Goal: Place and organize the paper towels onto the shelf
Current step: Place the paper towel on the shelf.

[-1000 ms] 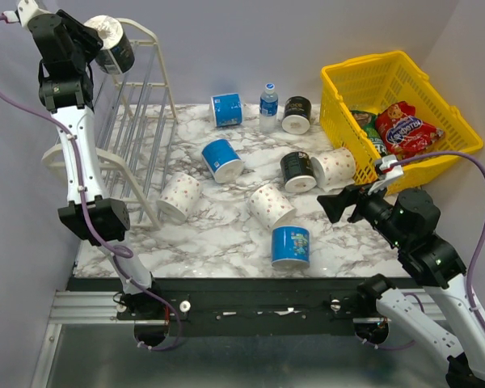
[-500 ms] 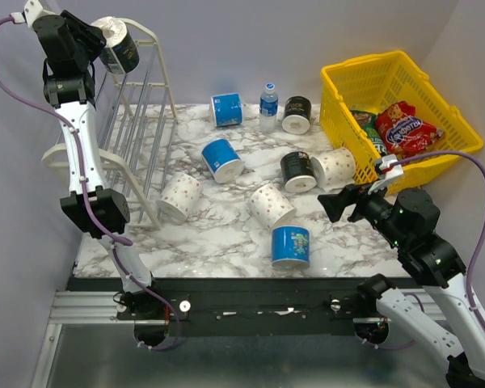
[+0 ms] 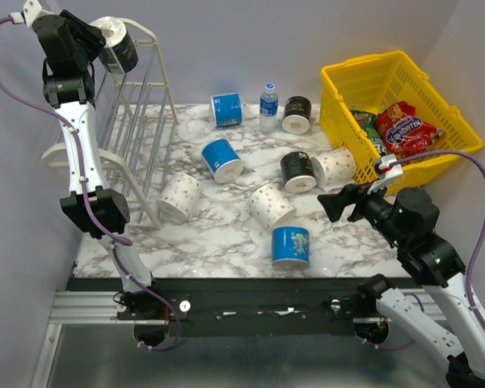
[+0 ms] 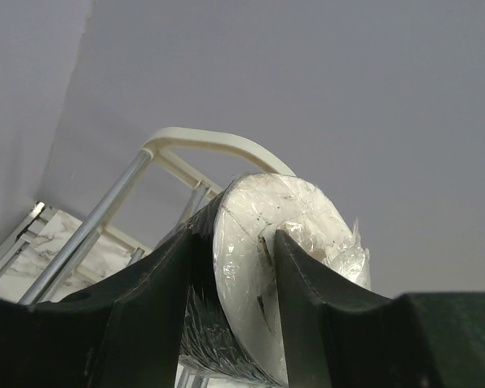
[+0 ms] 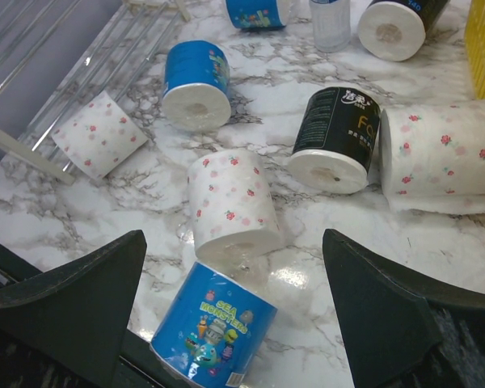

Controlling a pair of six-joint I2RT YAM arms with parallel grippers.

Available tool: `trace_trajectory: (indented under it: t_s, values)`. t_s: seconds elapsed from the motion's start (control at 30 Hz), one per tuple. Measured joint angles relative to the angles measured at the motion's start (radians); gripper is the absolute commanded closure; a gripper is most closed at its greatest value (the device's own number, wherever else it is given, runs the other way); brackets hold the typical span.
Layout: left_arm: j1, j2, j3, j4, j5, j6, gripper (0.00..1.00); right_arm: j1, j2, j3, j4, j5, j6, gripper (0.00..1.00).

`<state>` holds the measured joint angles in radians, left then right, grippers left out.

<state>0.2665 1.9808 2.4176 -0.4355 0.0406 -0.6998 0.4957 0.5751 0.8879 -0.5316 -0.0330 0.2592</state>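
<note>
My left gripper (image 3: 105, 48) is raised at the top of the white shelf (image 3: 137, 121) and is partly open around a black paper towel roll (image 3: 119, 48). In the left wrist view the roll's white end (image 4: 259, 242) sits between the two fingers of the left gripper (image 4: 242, 234), with the shelf's looped end frame (image 4: 202, 141) just behind. Several more rolls lie on the marble table: blue (image 3: 290, 246), dotted white (image 3: 272, 205), black (image 3: 297, 170). My right gripper (image 3: 333, 204) hangs open over the table's right side, above a blue roll (image 5: 214, 327) and a dotted roll (image 5: 230, 202).
A yellow basket (image 3: 339, 97) with snack packets stands at the back right. A small water bottle (image 3: 268, 106) stands at the back, between a blue roll (image 3: 226, 110) and a black roll (image 3: 297, 114). A dotted roll (image 3: 179, 196) lies by the shelf's foot.
My left arm has shifted slightly down with the black roll at the shelf's top. The right arm has not moved.
</note>
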Motion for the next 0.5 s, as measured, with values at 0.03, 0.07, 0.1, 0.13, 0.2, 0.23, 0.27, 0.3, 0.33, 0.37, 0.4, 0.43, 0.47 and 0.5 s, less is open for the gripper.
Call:
trace_trajectory:
  t_s: [0.03,0.07,0.1,0.13,0.2,0.23,0.27,0.3,0.33,0.37,0.4,0.43,0.47,0.5]
  values:
    - [0.0,0.0,0.0,0.0,-0.002,0.001,0.45,0.0,0.0,0.0,0.0,0.0,0.0,0.01]
    - [0.0,0.0,0.0,0.0,-0.003,0.002,0.43,0.0,0.0,0.0,0.0,0.002,0.0,0.01]
    - [0.0,0.0,0.001,0.0,-0.003,0.004,0.41,0.0,0.0,0.0,0.0,0.004,0.0,0.01]
    - [0.0,0.0,0.002,0.0,-0.003,0.004,0.38,0.0,0.0,0.0,0.0,0.005,0.0,0.01]
    - [0.0,0.0,0.004,0.001,-0.006,0.007,0.33,0.0,0.0,0.0,0.0,0.006,-0.001,0.01]
    - [0.0,0.0,0.007,0.003,-0.007,0.01,0.28,0.0,0.0,0.0,0.0,0.006,-0.002,0.01]
    - [0.0,0.0,0.01,0.005,-0.008,0.011,0.26,0.0,0.0,0.0,0.0,0.006,-0.003,0.01]
    - [0.0,0.0,0.011,0.009,-0.009,0.015,0.25,0.0,0.0,0.0,0.0,0.006,-0.003,0.01]
    - [0.0,-0.002,0.013,0.012,-0.01,0.019,0.23,0.0,0.0,0.0,0.0,0.006,-0.005,0.01]
    - [0.0,-0.004,0.013,0.015,-0.01,0.023,0.21,0.0,0.0,0.0,0.0,0.006,-0.006,0.01]
    - [0.0,-0.006,0.013,0.017,-0.011,0.024,0.2,0.0,0.0,0.0,0.0,0.006,-0.006,0.01]
    - [0.0,-0.01,0.013,0.018,-0.017,0.027,0.18,0.0,0.0,0.0,0.0,0.006,-0.006,0.01]
    - [0.0,-0.014,0.013,0.019,-0.022,0.03,0.17,0.0,0.0,0.0,0.0,0.006,-0.006,0.01]
    - [0.0,-0.018,0.013,0.019,-0.026,0.037,0.16,0.0,0.0,0.0,0.0,0.006,-0.006,0.01]
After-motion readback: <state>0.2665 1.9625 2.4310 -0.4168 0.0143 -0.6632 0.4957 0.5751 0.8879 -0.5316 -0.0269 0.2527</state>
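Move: The left hand still has the black paper towel, its middle some 4 cm ahead of the finger pads, 4 cm right and 3 cm lower, on top of the shelf. The shelf's far end arch is about 15 cm ahead and 6 cm right, 3 cm lower. The blue roll by the back wall lies roughly 14 cm ahead, 37 cm right, 42 cm down. From the right hand the black towel is about 38 cm ahead, 57 cm left and 15 cm up. Nearly still at first, the left hand then rises about 2 cm and eases back roughly 1 cm, away from the black paper towel on top of the shelf. Its part-open fingers spread clearly wider on the way, letting go of the towel's near end, while the wrist barely tilts. ##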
